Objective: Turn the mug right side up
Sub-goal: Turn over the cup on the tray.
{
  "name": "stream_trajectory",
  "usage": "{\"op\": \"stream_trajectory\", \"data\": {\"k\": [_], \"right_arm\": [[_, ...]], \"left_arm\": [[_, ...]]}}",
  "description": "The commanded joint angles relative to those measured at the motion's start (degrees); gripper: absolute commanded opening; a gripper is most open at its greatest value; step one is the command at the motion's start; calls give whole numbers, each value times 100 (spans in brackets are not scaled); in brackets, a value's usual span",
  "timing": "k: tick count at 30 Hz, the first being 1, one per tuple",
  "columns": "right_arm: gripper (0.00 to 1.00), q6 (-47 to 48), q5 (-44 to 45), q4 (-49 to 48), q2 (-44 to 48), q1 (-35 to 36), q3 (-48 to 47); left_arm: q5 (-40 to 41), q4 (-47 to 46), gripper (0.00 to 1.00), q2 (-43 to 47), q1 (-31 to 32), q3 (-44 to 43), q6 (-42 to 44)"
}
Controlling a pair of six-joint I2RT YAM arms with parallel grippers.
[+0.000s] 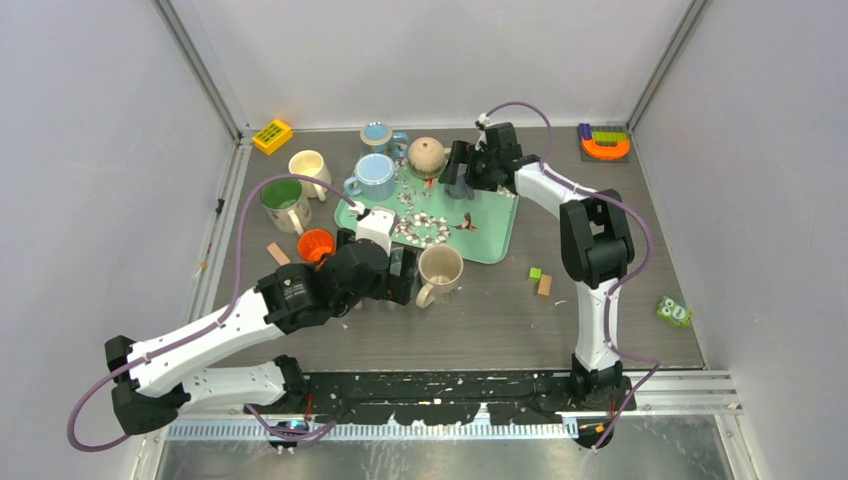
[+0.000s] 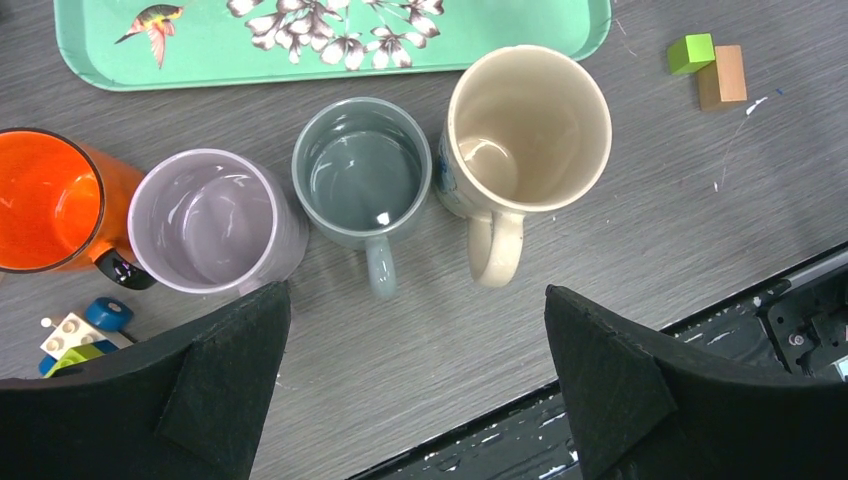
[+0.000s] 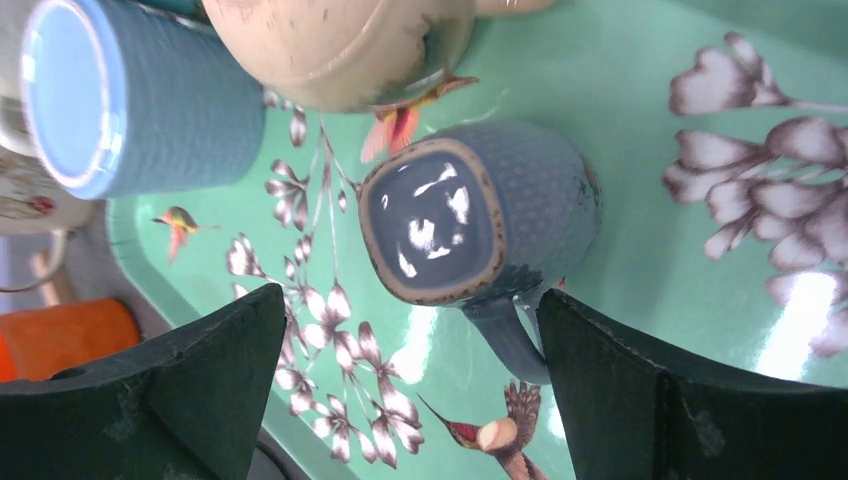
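A dark blue-grey mug (image 3: 480,215) stands upside down on the green floral tray (image 3: 640,270), its glazed base facing up and its handle towards my right finger. My right gripper (image 3: 408,300) hovers open just above it, with nothing between the fingers. In the top view that gripper (image 1: 462,172) is over the tray's far edge and covers the mug. My left gripper (image 2: 418,295) is open and empty, above the table in front of a row of upright mugs.
Beige (image 2: 528,120), grey-green (image 2: 362,170), lilac (image 2: 212,220) and orange (image 2: 45,200) mugs stand upright in front of the tray (image 1: 490,235). A light blue mug (image 3: 120,95) and a beige mug sit beside the upside-down mug. Small blocks (image 1: 540,280) lie to the right.
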State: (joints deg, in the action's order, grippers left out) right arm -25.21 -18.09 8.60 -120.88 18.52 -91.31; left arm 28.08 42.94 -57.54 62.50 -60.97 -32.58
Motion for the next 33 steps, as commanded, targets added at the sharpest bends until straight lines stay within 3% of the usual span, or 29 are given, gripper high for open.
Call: {"op": "stream_trajectory", "data": {"k": [1, 9, 16, 22, 33], "right_arm": [[100, 664, 1123, 935, 282, 387, -455], [90, 1001, 2102, 1503, 106, 608, -808], [67, 1081, 2436, 1933, -183, 604, -1246], [53, 1117, 2450, 1936, -198, 640, -1199], [45, 1239, 2492, 2029, -492, 660, -1495]], "left_arm": [[6, -299, 100, 28, -25, -31, 18], [-2, -322, 100, 37, -26, -24, 45], [9, -328, 100, 61, -31, 19, 39], [5, -329, 100, 76, -29, 39, 32], [-19, -334, 100, 47, -36, 54, 0]]}}
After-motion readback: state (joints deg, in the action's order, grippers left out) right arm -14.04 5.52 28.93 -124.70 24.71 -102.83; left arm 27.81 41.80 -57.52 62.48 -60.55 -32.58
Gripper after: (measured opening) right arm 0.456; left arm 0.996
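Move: The upside-down grey-blue cup on the tray has its middle about 4 cm ahead of my right hand, 1 cm to the right and 5 cm below; its handle points back towards my base. The round tan mug is roughly 5 cm farther out than the cup and 9 cm to its left; the light-blue mug stands about 5 cm ahead of my right hand and 19 cm left. From my left hand the cup is some 34 cm ahead, 14 cm right and 18 cm below. With my right hand I line up on the grey-blue cup's handle: I ease back and a touch left about 2 cm, then swing some 3 cm right and sink about 2 cm towards the handle. Meanwhile I roll my wrist over some 25 degrees, left side dropping, so the fingers point more steeply down, and narrow them from wide open to about half. ##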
